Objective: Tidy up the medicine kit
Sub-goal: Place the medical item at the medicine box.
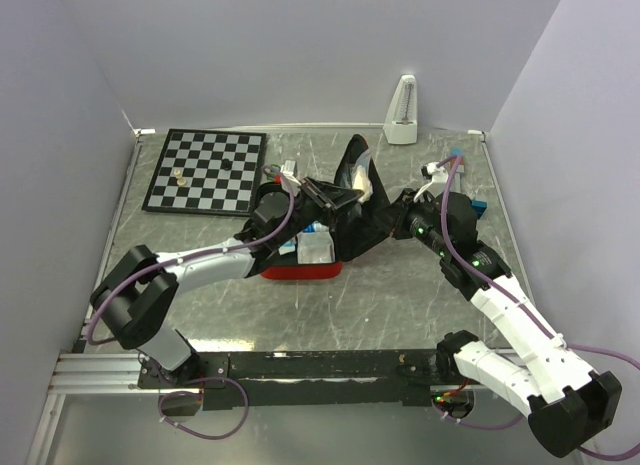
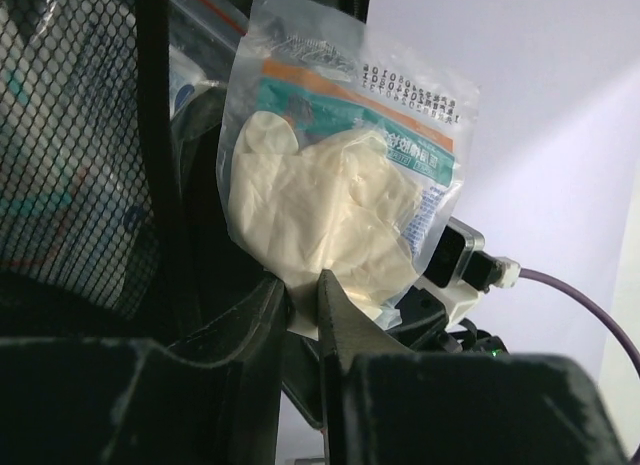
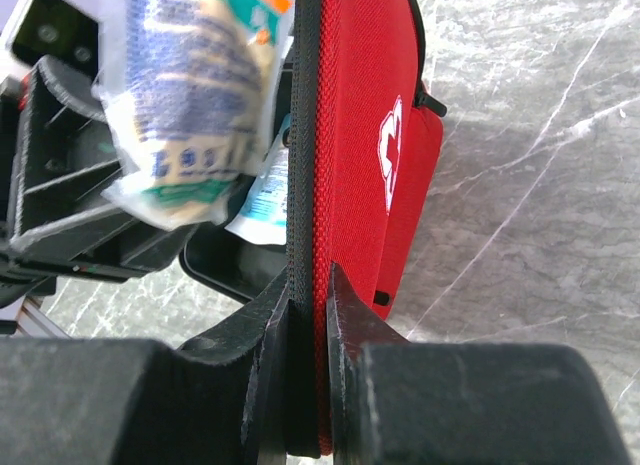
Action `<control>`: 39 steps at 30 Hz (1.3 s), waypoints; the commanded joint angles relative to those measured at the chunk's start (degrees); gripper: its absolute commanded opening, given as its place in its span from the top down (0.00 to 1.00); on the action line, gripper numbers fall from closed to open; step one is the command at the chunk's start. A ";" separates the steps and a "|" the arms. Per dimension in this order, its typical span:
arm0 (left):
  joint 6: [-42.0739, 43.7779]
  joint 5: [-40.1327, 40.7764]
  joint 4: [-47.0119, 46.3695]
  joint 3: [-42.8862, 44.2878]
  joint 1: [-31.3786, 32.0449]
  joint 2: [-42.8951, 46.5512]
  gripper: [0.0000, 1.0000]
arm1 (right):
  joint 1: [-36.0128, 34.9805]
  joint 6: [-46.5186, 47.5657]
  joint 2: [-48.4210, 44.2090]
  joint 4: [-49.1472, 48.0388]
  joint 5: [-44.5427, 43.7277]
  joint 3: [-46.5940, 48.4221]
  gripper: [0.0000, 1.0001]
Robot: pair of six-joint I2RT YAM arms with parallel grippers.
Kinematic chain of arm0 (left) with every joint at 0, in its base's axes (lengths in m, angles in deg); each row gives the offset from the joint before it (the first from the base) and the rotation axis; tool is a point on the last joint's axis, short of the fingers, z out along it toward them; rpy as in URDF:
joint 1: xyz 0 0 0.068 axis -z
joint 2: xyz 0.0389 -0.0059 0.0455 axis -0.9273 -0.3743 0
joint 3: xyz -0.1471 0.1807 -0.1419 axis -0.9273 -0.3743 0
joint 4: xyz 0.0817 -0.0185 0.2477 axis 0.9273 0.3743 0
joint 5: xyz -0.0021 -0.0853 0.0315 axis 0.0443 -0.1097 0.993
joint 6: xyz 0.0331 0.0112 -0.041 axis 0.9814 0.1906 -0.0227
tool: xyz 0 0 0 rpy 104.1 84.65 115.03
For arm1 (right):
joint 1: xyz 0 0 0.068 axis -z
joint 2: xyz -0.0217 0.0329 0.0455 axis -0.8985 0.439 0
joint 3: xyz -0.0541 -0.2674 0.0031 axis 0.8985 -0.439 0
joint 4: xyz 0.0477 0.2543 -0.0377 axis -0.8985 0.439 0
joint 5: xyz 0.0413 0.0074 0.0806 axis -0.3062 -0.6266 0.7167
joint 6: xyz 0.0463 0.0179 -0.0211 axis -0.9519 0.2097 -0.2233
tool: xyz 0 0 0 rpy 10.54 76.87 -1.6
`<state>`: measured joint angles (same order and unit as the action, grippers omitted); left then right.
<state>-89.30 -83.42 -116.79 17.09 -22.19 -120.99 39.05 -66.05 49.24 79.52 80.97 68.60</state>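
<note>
The red medicine kit [image 1: 300,272] lies open mid-table with its lid standing upright. My right gripper [image 3: 308,285] is shut on the lid's rim, one finger on the black lining and the other on the red shell [image 3: 365,135] near the white cross [image 3: 390,150]. My left gripper [image 2: 303,295] is shut on the bottom edge of a clear packet of cream gloves [image 2: 330,200]. It holds the packet up beside the lid's black mesh pocket [image 2: 70,155]. The same packet [image 3: 190,95] shows on the lining side in the right wrist view.
A black-and-white chessboard [image 1: 207,171] with small pieces lies at the back left. A white wedge-shaped object [image 1: 403,112] stands at the back wall. A blue item [image 1: 480,205] sits by the right arm. White packets [image 1: 315,247] lie in the kit's base.
</note>
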 commanded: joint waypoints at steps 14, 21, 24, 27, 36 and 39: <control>8.24 0.88 32.94 17.31 0.14 -6.43 0.56 | -1.90 -0.46 -0.78 8.93 6.17 0.10 0.86; 13.78 0.45 41.05 21.62 0.14 -7.84 0.53 | -1.90 -0.72 -0.60 8.50 6.52 -0.07 0.86; 17.12 0.54 43.60 23.65 0.14 -7.31 0.48 | -1.99 -0.81 -0.69 8.32 6.61 -0.16 0.86; 21.60 1.32 49.30 27.07 0.06 -7.75 0.47 | -1.90 -0.81 -0.61 8.23 6.61 -0.25 0.86; 31.01 2.99 59.70 32.89 0.14 -8.55 0.46 | -1.90 -0.63 -0.78 8.50 6.35 0.10 0.86; 32.42 4.31 59.34 31.21 0.06 -5.48 0.45 | -1.81 -0.63 -0.43 8.41 6.26 0.11 0.86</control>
<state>-61.96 -81.61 -62.54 49.89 -22.24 -130.09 39.07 -66.07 48.41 82.03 79.03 68.60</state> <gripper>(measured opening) 0.542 0.203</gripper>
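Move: The bag of gloves is already pinched in the left fingertips. The lid's mesh pocket, its goal, lies about 4 cm ahead of the left hand, 2 cm to its right and some 10 cm lower. The lid edge clamped by the right gripper is roughly 7 cm right, 3 cm back and 4 cm down; the white pack in the box lies 8 cm left, 1 cm back and about 25 cm below. From the right hand the pocket is around 7 cm ahead, 5 cm left and 6 cm down. The glove bag goes forward and right into the raised lid's inner face, then down beside the mesh pocket, with the left hand travelling roughly 3.5 cm forward, 2 cm right and 5 cm down. On the way the wrist turns some 40 degrees, its left side rising and the fingertips tipping down, while the fingers spread to about half open. The right gripper keeps the lid edge clamped, holding the lid up. ##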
